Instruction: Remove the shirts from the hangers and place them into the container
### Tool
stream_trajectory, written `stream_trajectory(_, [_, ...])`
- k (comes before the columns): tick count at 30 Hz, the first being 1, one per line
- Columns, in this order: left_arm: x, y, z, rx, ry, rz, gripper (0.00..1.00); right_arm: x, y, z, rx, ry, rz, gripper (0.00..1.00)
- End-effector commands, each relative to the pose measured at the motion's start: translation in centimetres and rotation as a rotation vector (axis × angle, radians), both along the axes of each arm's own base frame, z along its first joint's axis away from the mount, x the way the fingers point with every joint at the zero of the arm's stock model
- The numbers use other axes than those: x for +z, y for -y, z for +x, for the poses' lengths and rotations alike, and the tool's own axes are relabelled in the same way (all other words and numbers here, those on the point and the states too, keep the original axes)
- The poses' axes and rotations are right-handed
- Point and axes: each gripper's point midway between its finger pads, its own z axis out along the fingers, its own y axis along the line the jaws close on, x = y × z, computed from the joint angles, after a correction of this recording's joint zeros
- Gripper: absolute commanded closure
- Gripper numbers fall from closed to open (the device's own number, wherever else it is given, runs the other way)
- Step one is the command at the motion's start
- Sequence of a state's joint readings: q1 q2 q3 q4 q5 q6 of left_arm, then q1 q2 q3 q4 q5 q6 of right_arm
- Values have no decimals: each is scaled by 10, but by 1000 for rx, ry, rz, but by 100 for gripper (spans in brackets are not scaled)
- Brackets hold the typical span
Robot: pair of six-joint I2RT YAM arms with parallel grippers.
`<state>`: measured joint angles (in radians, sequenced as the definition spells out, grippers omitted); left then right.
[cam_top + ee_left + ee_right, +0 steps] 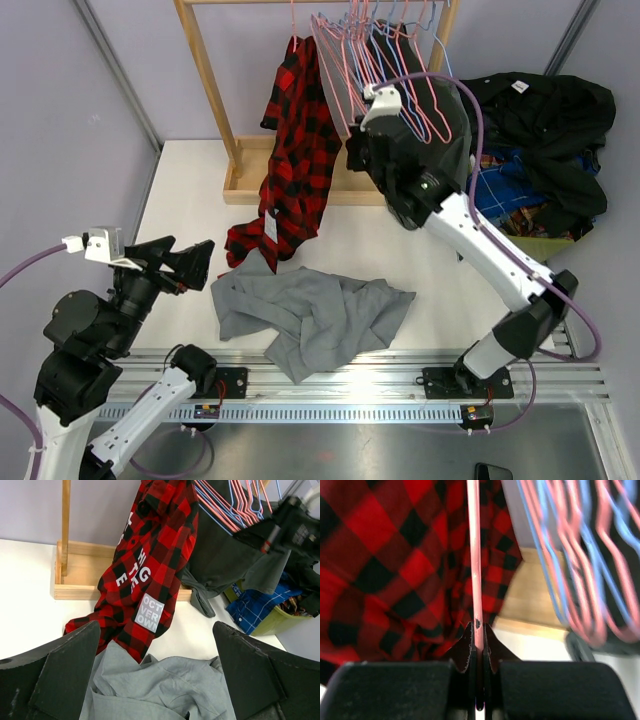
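A red-and-black plaid shirt [298,150] [150,565] [385,555] hangs from a pink hanger [330,85] [475,555], its hem trailing on the table. My right gripper [352,135] [479,630] is shut on another, empty pink hanger's wire. A grey shirt [310,315] [165,685] lies crumpled on the table. My left gripper [203,268] [156,630] is open just left of and above it, holding nothing. A black shirt [545,110] lies on the heap in the yellow-green container [545,245] [272,622] at the right.
Several pink and blue hangers [390,50] [580,580] crowd the wooden rack [205,70] [65,530], with a dark garment [445,125] [220,555] hanging among them. Blue checked cloth [505,185] sits in the container. The rack's base [250,185] stands on the table.
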<state>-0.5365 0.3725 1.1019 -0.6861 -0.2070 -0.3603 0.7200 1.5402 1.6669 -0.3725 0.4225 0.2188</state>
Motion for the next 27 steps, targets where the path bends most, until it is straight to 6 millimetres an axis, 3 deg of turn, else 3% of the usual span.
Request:
stream_trajectory(1, [15,3,-5,-28,54,-36,1,34,-18,19,55,46,71,100])
stream_trajectory(9, [14,3,-7,-36,54,-37,1,40,-37,43,91,34,54,100])
stream_trajectory(16, [14,2,-10,-38,53,-39,1,12,-31,41,66,-49,23,100])
stream_trajectory(17, [14,2,-11,-41,53,-41,1,9,-29,41,58,-56,18,93])
stream_trajectory(18, [14,3,-11,-44,51,-40,1,5,-26,37,54,-69,11,75])
stream_trajectory(21, [14,4,-11,-50,48,-44,1,0,-20,29,56,-82,3,68])
stream_trajectory(22, [14,5,-10,-52,46,-45,1,-3,-19,26,60,-90,-5,51])
stream_trajectory(23, [15,5,-11,-54,49,-48,1,-4,-20,22,77,-96,-3,41])
stream_trajectory(25, [17,5,-11,-54,49,-50,1,-5,-17,7,107,-107,4,28])
stream_trajectory(27, [17,5,-11,-55,49,-50,1,-1,-16,-17,155,-103,25,21])
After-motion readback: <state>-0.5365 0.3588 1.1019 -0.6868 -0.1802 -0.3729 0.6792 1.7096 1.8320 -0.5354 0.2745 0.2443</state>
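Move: The right hand grips the near lower end of an empty pink hanger, and the rail spot for its hook lies about 18 cm ahead, level sideways and some 20 cm up. The row of empty hangers hangs about 15 cm ahead, 8 cm to the right and 8 cm higher; the plaid shirt is roughly 9 cm left, 12 cm ahead and 10 cm lower. From the idle left hand the rail spot is about 41 cm ahead, 29 cm right and 18 cm up. The right hand, fingers still shut on the pink hanger, carries it forward and to the left towards the rail, about 6 cm in all with only a slight rise, at the left end of the row between the other hangers and the plaid shirt, easing to a stop. Then the fingers open to about three quarters and let go of the hanger, while the hand sinks some 5 cm and draws back a little, its fingertips tipping down about 10 degrees to leave the hanger's lower end above them. ##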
